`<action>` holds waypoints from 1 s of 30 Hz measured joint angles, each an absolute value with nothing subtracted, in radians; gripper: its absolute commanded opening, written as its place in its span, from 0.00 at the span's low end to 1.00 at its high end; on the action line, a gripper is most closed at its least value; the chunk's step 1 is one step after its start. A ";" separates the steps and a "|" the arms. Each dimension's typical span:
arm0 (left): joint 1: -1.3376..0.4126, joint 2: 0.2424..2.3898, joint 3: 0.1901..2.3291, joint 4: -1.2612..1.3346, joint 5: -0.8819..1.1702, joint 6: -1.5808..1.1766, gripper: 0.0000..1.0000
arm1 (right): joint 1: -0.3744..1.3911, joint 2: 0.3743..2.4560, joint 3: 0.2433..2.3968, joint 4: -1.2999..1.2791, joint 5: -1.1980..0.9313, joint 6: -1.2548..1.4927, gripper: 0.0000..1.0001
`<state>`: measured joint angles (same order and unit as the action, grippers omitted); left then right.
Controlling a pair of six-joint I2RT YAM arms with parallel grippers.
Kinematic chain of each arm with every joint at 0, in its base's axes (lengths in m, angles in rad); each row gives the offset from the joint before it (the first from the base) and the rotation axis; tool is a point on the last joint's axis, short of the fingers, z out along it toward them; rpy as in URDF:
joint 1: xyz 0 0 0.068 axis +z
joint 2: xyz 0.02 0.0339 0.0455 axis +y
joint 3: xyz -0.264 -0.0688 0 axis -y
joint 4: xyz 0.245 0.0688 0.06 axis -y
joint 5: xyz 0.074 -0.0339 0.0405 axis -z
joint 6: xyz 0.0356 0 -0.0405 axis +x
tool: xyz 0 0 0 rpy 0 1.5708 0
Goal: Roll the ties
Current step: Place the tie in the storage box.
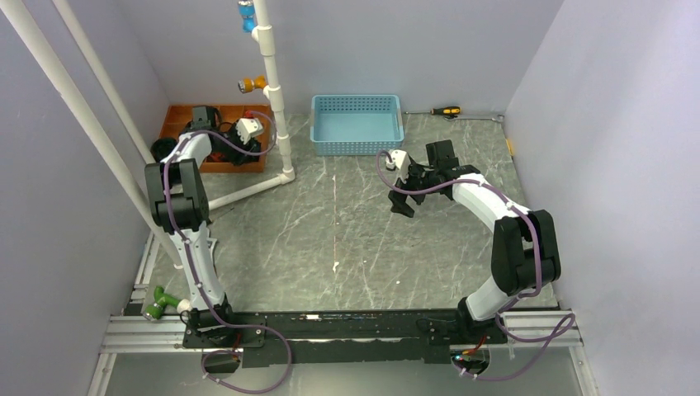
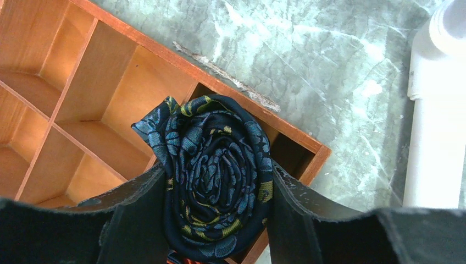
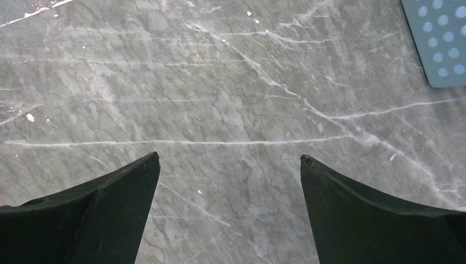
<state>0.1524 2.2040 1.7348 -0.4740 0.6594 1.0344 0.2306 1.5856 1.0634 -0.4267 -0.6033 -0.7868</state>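
A dark navy tie (image 2: 214, 159) with blue and yellow-gold paisley is wound into a tight roll. My left gripper (image 2: 217, 176) is shut on it, one finger on each side of the roll. It holds the roll over the corner compartment of a wooden divided tray (image 2: 242, 93). In the top view the left gripper (image 1: 221, 148) is over that tray (image 1: 177, 115) at the back left, and the tie is hidden there. My right gripper (image 1: 402, 203) is open and empty above bare marble tabletop, also in the right wrist view (image 3: 229, 159). A bit of another, red-orange tie shows under the roll.
A light blue perforated basket (image 1: 357, 101) stands at the back centre; its corner shows in the right wrist view (image 3: 439, 38). A white pipe frame (image 1: 276, 124) stands beside the wooden tray and shows in the left wrist view (image 2: 434, 110). A screwdriver (image 1: 446, 110) lies by the back wall.
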 measured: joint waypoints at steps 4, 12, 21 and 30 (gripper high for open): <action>0.160 2.210 1.754 -0.507 0.680 1.041 0.48 | 0.231 1.586 1.065 -0.429 -0.604 -0.793 1.00; 0.178 2.227 1.802 -0.549 0.702 1.063 0.83 | 0.231 1.586 1.066 -0.444 -0.604 -0.796 1.00; 0.192 2.227 1.818 -0.558 0.743 1.088 0.99 | 0.231 1.586 1.067 -0.449 -0.605 -0.802 1.00; 0.194 2.226 1.825 -0.587 0.779 1.108 0.99 | 0.231 1.586 1.067 -0.448 -0.607 -0.802 1.00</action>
<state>0.1940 2.2261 1.8248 -0.5865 0.7788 1.1080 0.2306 1.5856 1.0668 -0.4484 -0.6075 -0.8024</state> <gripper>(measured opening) 0.991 0.994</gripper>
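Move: My left hand still pinches the rolled tie, its middle about 1 cm under my fingertips, over the box's near right-hand corner compartment, whose middle is 1 cm to the right and some 3 cm below. The red-orange tie sits roughly 8 cm left, level with me; an empty compartment lies about 7 cm ahead, and the white pipe elbow some 12 cm right and 5 cm back. From my right hand the rolled tie is about 19 cm ahead and 46 cm left, slightly lower. I let go of the rolled tie with my left hand: after a brief hold, the fingers spread from about half open to fully open, coming off its sides. While they open I ease up about 2 cm, straying a centimetre to the left and partly back, with the wrist almost steady and the fingers still straddling the roll from above. ##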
